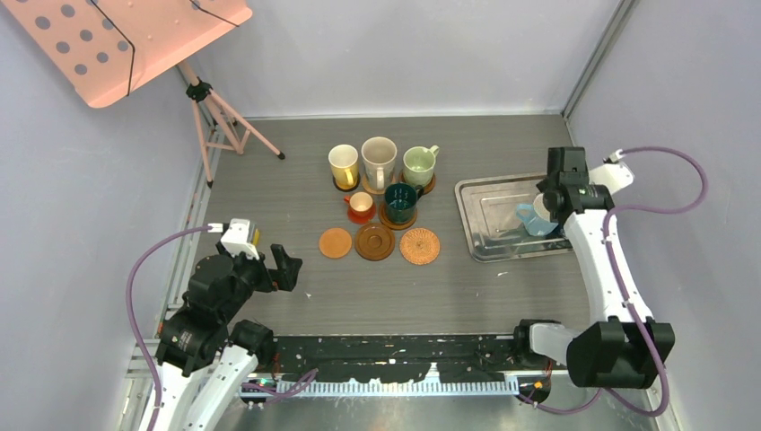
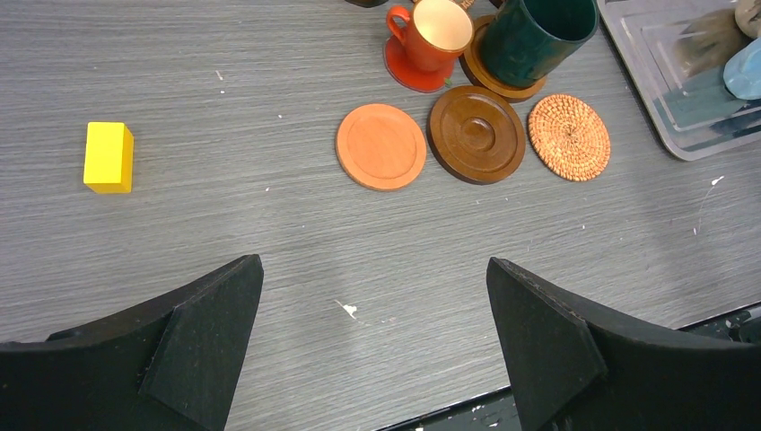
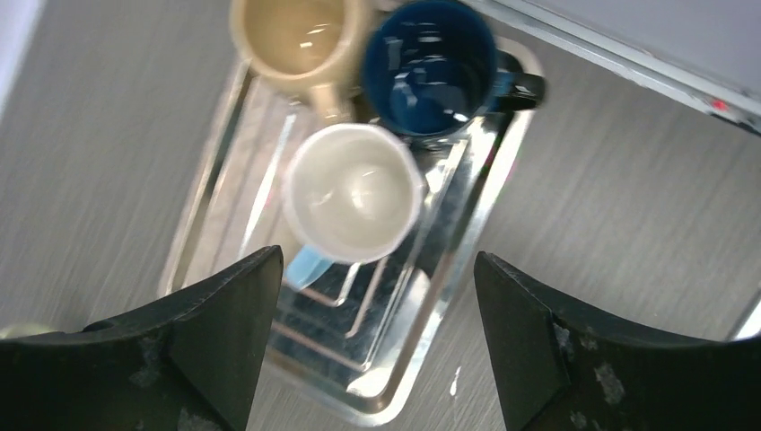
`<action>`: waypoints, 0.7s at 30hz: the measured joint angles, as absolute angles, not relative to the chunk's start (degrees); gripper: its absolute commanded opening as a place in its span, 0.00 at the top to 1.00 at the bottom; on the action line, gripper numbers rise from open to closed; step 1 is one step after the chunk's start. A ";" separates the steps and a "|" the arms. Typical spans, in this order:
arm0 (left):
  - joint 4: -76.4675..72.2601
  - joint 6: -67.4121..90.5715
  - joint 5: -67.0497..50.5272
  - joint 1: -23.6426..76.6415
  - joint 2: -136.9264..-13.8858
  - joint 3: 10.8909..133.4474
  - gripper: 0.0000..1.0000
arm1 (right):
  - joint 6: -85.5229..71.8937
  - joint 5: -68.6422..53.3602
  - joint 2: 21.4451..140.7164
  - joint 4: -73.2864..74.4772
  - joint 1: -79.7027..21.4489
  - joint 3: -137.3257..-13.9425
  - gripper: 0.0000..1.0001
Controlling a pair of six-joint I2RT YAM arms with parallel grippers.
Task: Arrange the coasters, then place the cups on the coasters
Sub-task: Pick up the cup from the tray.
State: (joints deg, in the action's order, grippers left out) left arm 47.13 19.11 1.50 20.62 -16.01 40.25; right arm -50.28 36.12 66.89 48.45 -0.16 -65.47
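Observation:
Three bare coasters lie in a row mid-table: orange-tan (image 1: 336,242) (image 2: 380,146), dark brown (image 1: 374,241) (image 2: 476,134) and wicker (image 1: 420,246) (image 2: 569,137). Behind them stand five cups on coasters: yellow (image 1: 344,165), cream (image 1: 378,162), pale green (image 1: 418,165), small orange-red (image 1: 360,205) (image 2: 431,31) and dark green (image 1: 400,202) (image 2: 538,31). In the metal tray (image 1: 489,220) (image 3: 502,180) sit a white-blue cup (image 1: 536,218) (image 3: 353,199), a beige cup (image 3: 296,34) and a navy cup (image 3: 431,65). My right gripper (image 1: 545,208) (image 3: 377,260) hangs open above the tray, just short of the white-blue cup. My left gripper (image 1: 287,267) (image 2: 374,263) is open over bare table at the near left.
A small yellow block (image 2: 109,157) lies on the table left of the coasters. A pink perforated music stand (image 1: 135,36) on a tripod (image 1: 220,117) stands at the back left. Walls close in the table at the back and on both sides.

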 measured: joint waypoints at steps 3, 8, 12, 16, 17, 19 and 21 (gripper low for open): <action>47.13 19.11 1.50 20.62 -16.01 40.25 0.01 | -52.88 35.03 68.23 48.75 5.23 -62.70 0.19; 47.13 19.11 1.50 20.62 -16.01 40.25 0.01 | -54.19 31.90 72.31 46.89 9.61 -59.33 0.24; 47.13 19.11 1.50 20.62 -16.01 40.25 0.01 | -54.24 30.20 74.13 44.05 10.44 -58.46 0.29; 47.11 19.11 1.50 20.62 -16.14 40.25 0.01 | -54.22 29.30 75.55 42.33 10.63 -58.35 0.34; 47.11 19.11 1.50 20.62 -16.23 40.25 0.01 | -54.19 29.17 76.03 42.00 10.63 -58.33 0.35; 47.11 19.11 1.50 20.62 -16.32 40.25 0.01 | -54.19 28.84 77.06 41.54 10.63 -58.30 0.39; 47.11 19.11 1.50 20.62 -16.32 40.25 0.01 | -54.13 28.51 77.78 41.34 10.63 -58.26 0.45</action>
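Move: The light-blue cup on the tray lies about 4 cm ahead of the right hand and 3 cm to its right, with its middle some 16 cm below. From that hand, the dark blue mug is roughly 3 cm ahead and 11 cm right, and the tan mug about 11 cm ahead and 8 cm right, both at the cup's height. From the idle left hand the cup is some 15 cm ahead, 62 cm right and 16 cm below. The right hand sinks about 9 cm towards the light-blue cup, at first also swinging some 3.5 cm right and a little back, then going down almost straight while easing slightly forward again. On the way the wrist turns roughly 15 degrees, tipping the fingers more steeply down and slightly clockwise, and the gap narrows by about a quarter until it straddles the cup's near-right wall, one finger over the mouth and the other outside it; contact can't be seen. ##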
